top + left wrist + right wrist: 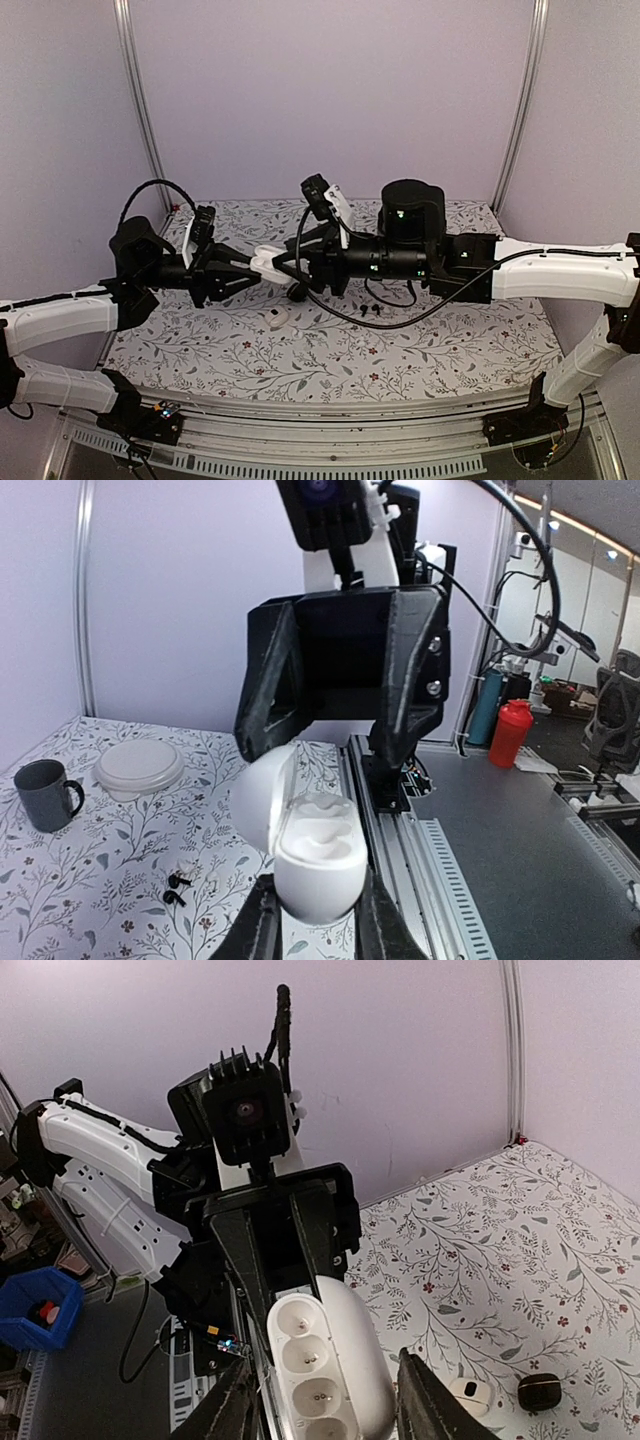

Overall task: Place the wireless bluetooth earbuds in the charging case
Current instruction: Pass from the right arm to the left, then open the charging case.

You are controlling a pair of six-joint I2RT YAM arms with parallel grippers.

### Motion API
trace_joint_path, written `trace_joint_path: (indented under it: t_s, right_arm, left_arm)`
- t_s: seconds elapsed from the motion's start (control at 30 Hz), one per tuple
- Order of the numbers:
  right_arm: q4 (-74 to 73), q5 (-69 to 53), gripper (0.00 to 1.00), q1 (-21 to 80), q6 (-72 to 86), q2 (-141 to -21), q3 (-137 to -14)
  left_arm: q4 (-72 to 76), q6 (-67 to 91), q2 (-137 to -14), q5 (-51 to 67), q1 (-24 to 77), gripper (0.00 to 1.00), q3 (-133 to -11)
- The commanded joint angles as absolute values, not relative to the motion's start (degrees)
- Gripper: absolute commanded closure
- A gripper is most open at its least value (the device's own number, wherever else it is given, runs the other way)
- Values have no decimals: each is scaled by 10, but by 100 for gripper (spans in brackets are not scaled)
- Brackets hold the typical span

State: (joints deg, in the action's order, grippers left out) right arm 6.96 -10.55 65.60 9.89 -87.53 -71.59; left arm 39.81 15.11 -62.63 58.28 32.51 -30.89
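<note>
A white charging case [318,865] with its lid [262,802] swung open is held up in the air, my left gripper [318,908] shut on its base. In the right wrist view the case [330,1360] shows bare round sockets. My right gripper [330,1405] faces it with its fingers [428,1405] spread wide on either side, a gap showing at one side. From above, both grippers, left [258,264] and right [290,262], meet at the case [270,261] over the table's middle. A black pair of earbuds [372,311] lies on the table [178,888].
A small white rounded piece [275,318] and a round black case [298,293] lie under the grippers. A dark mug [45,792] and a white lidded bowl [140,766] stand at the table's end. A black cable [400,315] loops over the floral cloth.
</note>
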Motion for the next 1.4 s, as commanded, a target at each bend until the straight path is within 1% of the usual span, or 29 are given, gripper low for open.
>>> trace_joint_path:
  t_s: [0.0,0.23,0.37,0.5,0.6,0.67,0.87,0.93,1.07,1.17,1.37]
  right_arm:
    - [88,-117,50,651,117,-879,-709]
    - [81,-101,44,633,139,-852,-686]
    - [60,-104,43,611,167,-836,-666]
    - [43,-120,31,613,140,-856,-680]
    - [39,-132,24,621,124,-879,-700]
    - [30,-133,21,625,110,-898,-726]
    - [16,-132,20,605,129,-928,-754]
    - [-9,-103,19,588,138,-932,-763]
    - [18,-147,18,528,196,-908,-726]
    - [-29,-136,18,524,205,-929,-756]
    - [-11,-146,18,534,205,-918,-737]
  left_arm:
    - [358,117,-622,528,327,100,-309]
    - [330,101,-614,484,320,100,-308]
    - [329,102,-610,484,312,100,-305]
    - [347,120,-616,516,309,100,-306]
    - [355,132,-623,529,308,100,-308]
    - [360,135,-623,537,308,100,-309]
    - [374,150,-622,582,308,100,-310]
    - [381,152,-616,597,309,100,-308]
    - [350,130,-610,615,316,100,-314]
    - [344,114,-602,612,326,100,-314]
    - [365,131,-621,586,327,100,-311]
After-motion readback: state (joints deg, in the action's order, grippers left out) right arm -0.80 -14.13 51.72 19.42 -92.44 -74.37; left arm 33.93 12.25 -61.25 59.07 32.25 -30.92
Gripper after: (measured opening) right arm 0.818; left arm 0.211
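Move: The white charging case stands open in the left fingers, its middle some 3 cm to the right of that hand and barely above it. From the right hand, whose loosening fingers still straddle it, it is about 2 cm left and 3 cm below. On the table, nearly 30 cm below the right hand, lie the black case 18 cm ahead and 1 cm left, the tan case 10 cm ahead and 6 cm left, and the black earbuds 12 cm ahead and 16 cm right. The charging case stays pinched in the left fingers, which carry it about 3 cm forward, then back again, ending a centimetre lower. The right fingers open wide around it; that hand eases forward, right and down, swings 2–3 cm back left beside the case, then leaves forward and right, ending about 10 cm farther forward. ##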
